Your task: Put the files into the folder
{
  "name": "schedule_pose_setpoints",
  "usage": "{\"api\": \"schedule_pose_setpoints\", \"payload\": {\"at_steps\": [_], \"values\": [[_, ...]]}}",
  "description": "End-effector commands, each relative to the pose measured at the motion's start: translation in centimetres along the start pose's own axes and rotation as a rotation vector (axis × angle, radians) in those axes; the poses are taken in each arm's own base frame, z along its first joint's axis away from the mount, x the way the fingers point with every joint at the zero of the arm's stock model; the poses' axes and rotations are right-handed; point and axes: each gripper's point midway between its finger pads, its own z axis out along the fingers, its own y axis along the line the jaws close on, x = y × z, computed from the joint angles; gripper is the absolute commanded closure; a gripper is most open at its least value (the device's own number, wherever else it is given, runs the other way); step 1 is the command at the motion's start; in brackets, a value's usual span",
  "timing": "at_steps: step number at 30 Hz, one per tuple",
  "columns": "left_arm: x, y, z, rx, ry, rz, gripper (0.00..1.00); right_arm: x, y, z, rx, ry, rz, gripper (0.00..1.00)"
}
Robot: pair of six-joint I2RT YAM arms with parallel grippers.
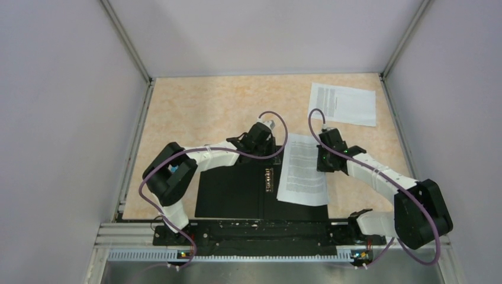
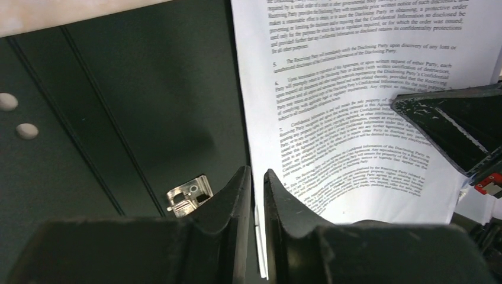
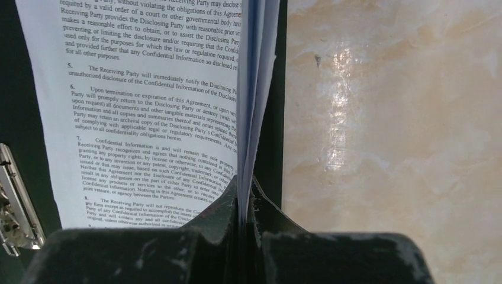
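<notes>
The folder (image 1: 231,192) lies open, black inside up, with its metal clip (image 1: 269,178) at the spine. The files (image 1: 303,171) lie on its right half. My right gripper (image 1: 327,155) is shut on their right edge, which stands pinched upright between the fingers in the right wrist view (image 3: 244,189). My left gripper (image 1: 260,139) is over the sheets' left edge (image 2: 331,118), by the clip (image 2: 189,195). Its jaws (image 2: 256,177) are a narrow slit apart and hold nothing. Another printed sheet (image 1: 342,104) lies flat at the far right of the table.
The beige table (image 1: 201,112) is walled by grey panels on three sides. The right gripper's black body (image 2: 456,130) shows over the sheets in the left wrist view. Bare tabletop (image 3: 385,118) lies right of the folder's edge (image 3: 273,148).
</notes>
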Motion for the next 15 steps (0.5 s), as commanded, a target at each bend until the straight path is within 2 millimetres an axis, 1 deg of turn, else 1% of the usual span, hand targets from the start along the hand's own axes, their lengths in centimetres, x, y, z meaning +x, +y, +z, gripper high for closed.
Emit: {"api": "schedule_pose_setpoints", "payload": {"at_steps": [1, 4, 6, 9, 11, 15], "values": [[-2.0, -0.2, -1.3, -0.03, -0.068, 0.034, 0.8, -1.9, 0.4, 0.0, 0.015, -0.042, -0.038, 1.0], [-2.7, 0.6, -2.4, -0.081, -0.099, 0.032, 0.79, -1.9, 1.2, 0.0, -0.03, -0.036, -0.051, 1.0], [-3.2, 1.7, -3.0, -0.122, -0.115, 0.02, 0.78, -1.8, 2.4, -0.2, -0.096, -0.025, -0.069, 1.0], [-3.6, 3.5, -3.6, -0.152, -0.125, -0.009, 0.78, -1.6, 2.8, -0.2, -0.123, -0.013, -0.081, 1.0], [-3.8, 4.7, -3.6, -0.177, -0.125, -0.034, 0.77, -1.6, 3.1, -0.3, -0.134, -0.011, -0.088, 1.0], [-4.3, 7.1, -3.0, -0.224, -0.117, -0.088, 0.78, -1.6, 3.8, -0.5, -0.149, -0.009, -0.109, 1.0]]}}
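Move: From the left hand, the middle of the papers lies about 10 cm right and 3 cm back, some 5 cm lower, their near edge just beside the fingers; the ring clip sits about 7 cm back and 3 cm left of that hand. From the right hand, which holds the papers' raised right edge, the clip is roughly 20 cm left and 4 cm back, the papers' middle about 7 cm left and level with it, both about 3 cm lower. Swing the left gripper clear of the papers' left edge, about 5 cm left and then also 3 to 4 cm forward over the folder, turning it some 10 degrees counter-clockwise with the fingers still slightly open. Keep the right gripper shut on the papers' right edge; after a slight dip, push the papers about 2 cm left towards the clip, turning the wrist a little counter-clockwise. ##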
